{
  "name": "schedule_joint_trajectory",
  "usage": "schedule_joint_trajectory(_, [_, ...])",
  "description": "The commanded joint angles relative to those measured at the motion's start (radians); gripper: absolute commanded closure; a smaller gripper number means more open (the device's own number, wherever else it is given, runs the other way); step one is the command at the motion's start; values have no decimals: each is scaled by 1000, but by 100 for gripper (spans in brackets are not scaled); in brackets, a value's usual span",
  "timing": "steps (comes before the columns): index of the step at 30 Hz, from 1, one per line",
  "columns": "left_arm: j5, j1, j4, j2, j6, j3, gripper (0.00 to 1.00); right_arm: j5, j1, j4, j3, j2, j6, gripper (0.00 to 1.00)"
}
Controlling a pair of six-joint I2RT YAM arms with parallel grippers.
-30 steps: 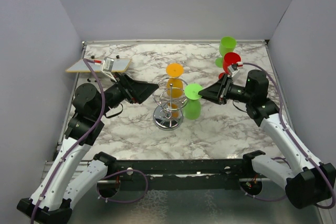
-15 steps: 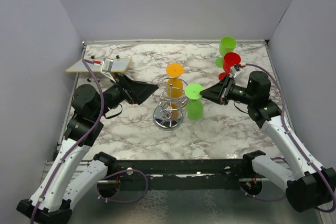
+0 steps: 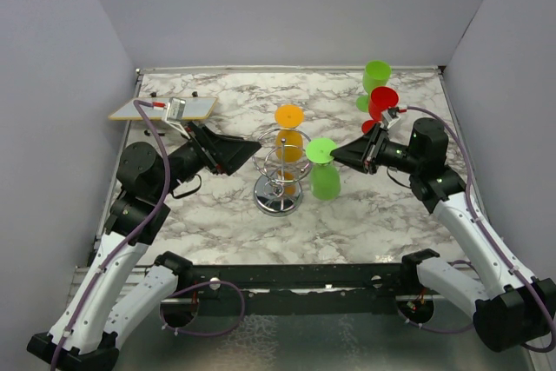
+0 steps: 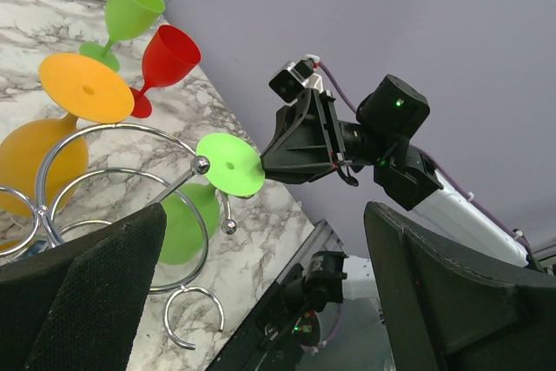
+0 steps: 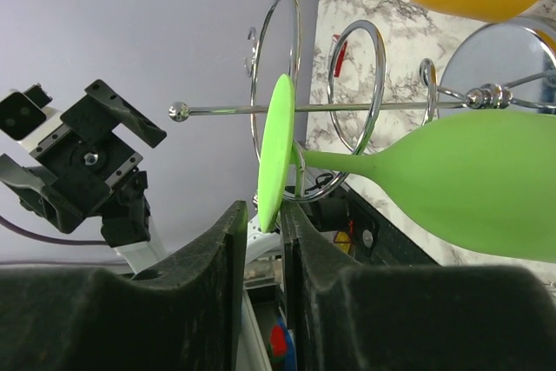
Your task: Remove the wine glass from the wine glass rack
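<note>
The chrome wine glass rack (image 3: 278,200) stands mid-table. A green wine glass (image 3: 326,182) hangs upside down on its right loop, foot disc up. An orange wine glass (image 3: 289,132) hangs on the far side. My right gripper (image 3: 339,155) is closed to a narrow gap on the edge of the green foot disc (image 5: 278,154); the stem and bowl (image 5: 469,188) run past a rack loop (image 5: 347,84). My left gripper (image 3: 250,150) is wide open and empty just left of the rack, and in its own view (image 4: 265,212) it faces the rack loops (image 4: 130,180) and the green foot (image 4: 230,164).
A red wine glass (image 3: 382,100) and another green wine glass (image 3: 376,76) stand upright at the back right, just behind my right arm. A flat tan board (image 3: 162,108) lies at the back left corner. Grey walls close in three sides.
The green glass's bowl has swung a little to the right and my right gripper has barely moved. The left arm has barely moved.
</note>
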State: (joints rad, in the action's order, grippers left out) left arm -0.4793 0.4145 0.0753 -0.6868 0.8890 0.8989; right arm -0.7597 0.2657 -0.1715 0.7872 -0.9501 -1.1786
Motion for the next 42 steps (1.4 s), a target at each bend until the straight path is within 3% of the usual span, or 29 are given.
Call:
schedule_joint_trajectory(1, [-17, 3, -35, 12, 10, -6, 1, 31, 3, 14, 2, 5, -10, 79])
schedule_joint_trajectory(15, [-104, 4, -57, -45, 10, 35, 1, 17, 3, 43, -29, 30, -60, 96])
schedule_joint_trajectory(33, [-107, 18, -127, -73, 84, 24, 1, 71, 3, 0, -48, 139, -71, 99])
schedule_joint_trajectory(42, [-47, 125, -172, -145, 81, 44, 1, 111, 3, -37, -53, 191, -67, 99])
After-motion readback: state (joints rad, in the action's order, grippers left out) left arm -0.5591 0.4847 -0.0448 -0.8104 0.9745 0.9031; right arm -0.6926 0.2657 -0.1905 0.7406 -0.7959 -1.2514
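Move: The green wine glass hangs foot-up on the rack's right side, its middle some 3 cm left of the right hand, level fore and aft and about 8 cm below. The rack's middle is roughly 12 cm left, 2 cm ahead and 12 cm below; the hanging orange glass is about 10 cm left, 9 cm ahead and 8 cm below. From the left hand that green glass lies around 16 cm right, 6 cm ahead and 20 cm below. Right fingers shut on green glass's foot, drawing it about 2.5 cm back, up, right; left hand moves right. ##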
